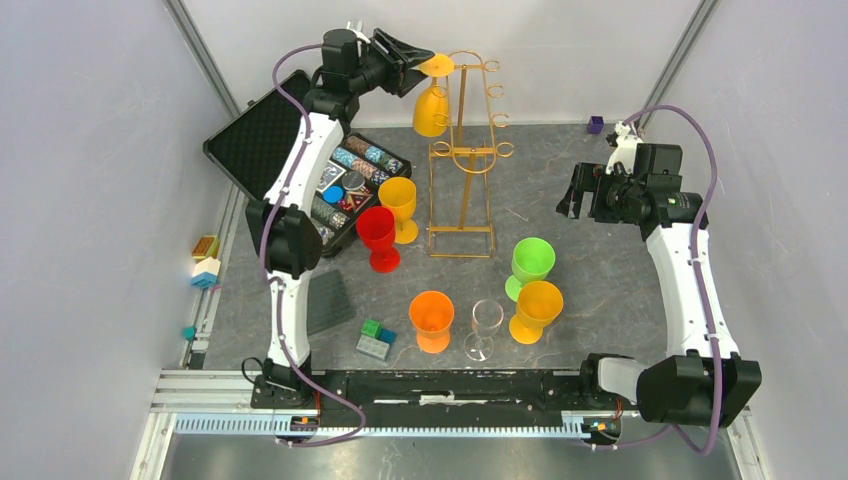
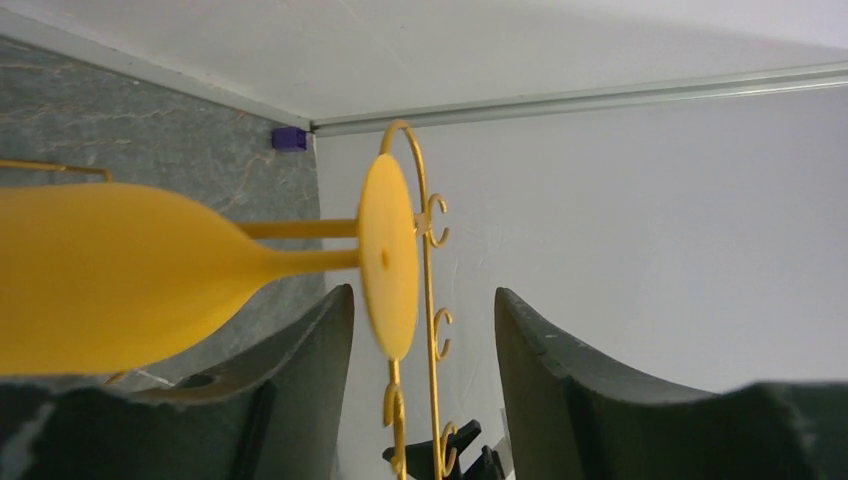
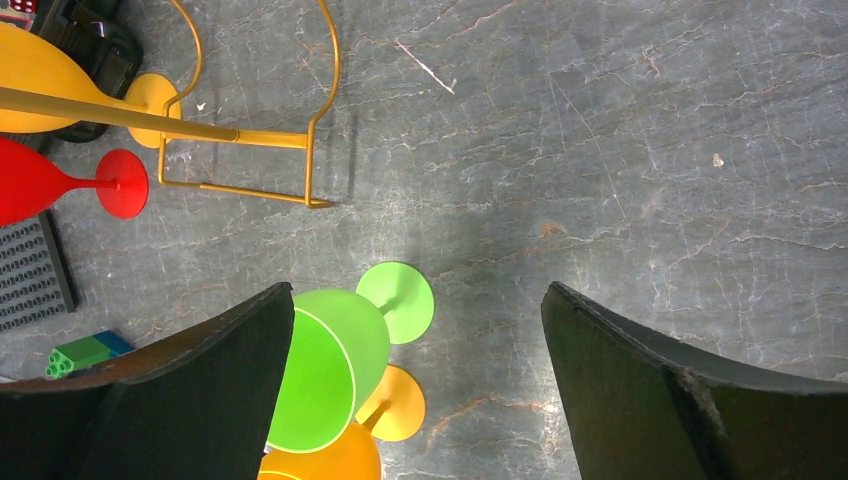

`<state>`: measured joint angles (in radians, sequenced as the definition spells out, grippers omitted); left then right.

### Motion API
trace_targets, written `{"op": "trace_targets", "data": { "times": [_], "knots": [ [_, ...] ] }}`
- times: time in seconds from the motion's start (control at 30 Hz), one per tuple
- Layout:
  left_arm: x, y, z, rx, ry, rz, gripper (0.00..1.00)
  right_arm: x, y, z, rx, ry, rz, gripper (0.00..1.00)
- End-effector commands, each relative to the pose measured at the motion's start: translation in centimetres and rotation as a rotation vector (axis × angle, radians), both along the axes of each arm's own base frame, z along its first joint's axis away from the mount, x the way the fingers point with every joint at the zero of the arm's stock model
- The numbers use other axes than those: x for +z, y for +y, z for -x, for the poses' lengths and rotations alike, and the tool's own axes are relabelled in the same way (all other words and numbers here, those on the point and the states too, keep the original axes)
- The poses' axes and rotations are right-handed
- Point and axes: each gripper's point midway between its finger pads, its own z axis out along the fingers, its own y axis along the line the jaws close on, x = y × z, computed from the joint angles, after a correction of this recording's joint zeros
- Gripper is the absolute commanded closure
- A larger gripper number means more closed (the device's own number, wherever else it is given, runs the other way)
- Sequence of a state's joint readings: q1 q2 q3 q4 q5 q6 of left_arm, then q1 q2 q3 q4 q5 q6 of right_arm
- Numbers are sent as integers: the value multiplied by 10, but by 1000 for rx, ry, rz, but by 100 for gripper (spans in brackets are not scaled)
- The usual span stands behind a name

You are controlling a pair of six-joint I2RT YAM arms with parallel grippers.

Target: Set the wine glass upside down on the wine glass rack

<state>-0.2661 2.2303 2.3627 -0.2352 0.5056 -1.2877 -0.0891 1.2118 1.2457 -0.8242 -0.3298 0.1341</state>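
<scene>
A yellow wine glass [image 1: 430, 112] hangs bowl-down at the top left loop of the gold wire wine glass rack [image 1: 468, 150]. Its round foot [image 2: 388, 258] sits against the rack's upper wire [image 2: 430, 300]. My left gripper [image 1: 418, 62] is high up at that spot, open, its jaws either side of the foot [image 2: 422, 292] with a gap showing to each finger. My right gripper [image 1: 578, 198] hovers over the right side of the table, wide open and holding nothing [image 3: 417, 288].
Upright glasses stand on the table: red [image 1: 378, 235], yellow [image 1: 398, 200], orange [image 1: 431, 318], clear [image 1: 485, 325], green [image 1: 530, 262] and orange-yellow [image 1: 537, 305]. An open black case [image 1: 262, 130] lies at the left. A purple block [image 1: 595, 124] sits at the back.
</scene>
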Motion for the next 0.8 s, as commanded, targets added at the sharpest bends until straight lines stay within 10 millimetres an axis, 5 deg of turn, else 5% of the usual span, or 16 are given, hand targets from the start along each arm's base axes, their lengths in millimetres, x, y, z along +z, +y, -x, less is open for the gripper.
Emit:
{"op": "trace_targets", "data": {
  "times": [0.0, 0.4, 0.6, 0.77],
  "knots": [
    [27, 15, 24, 27, -61, -114, 39, 14, 0, -9, 1, -48, -5, 2],
    [18, 40, 47, 12, -53, -228, 37, 13, 3, -10, 9, -38, -18, 2],
    [1, 67, 80, 0, -14, -293, 37, 15, 11, -23, 39, -25, -49, 2],
    [-38, 80, 122, -59, 79, -386, 38, 10, 23, -32, 74, 0, -90, 2]
  ]
}}
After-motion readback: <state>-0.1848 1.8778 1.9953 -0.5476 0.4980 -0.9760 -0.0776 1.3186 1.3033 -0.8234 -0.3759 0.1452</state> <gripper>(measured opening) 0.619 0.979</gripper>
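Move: The yellow wine glass hangs foot-up with its foot just past the left fingertips; its middle is about 2 cm ahead, 3 cm right and 8 cm below. The rack's top loop is roughly 3 cm ahead, 9 cm right, level. A standing yellow glass is some 28 cm back, 4 cm left, 32 cm below. From the right hand, the wine glass is about 25 cm ahead, 29 cm left, 7 cm above. The left hand, fingers still open, withdraws from the wine glass's foot, 8 cm back, 7 left, sinking 4. ##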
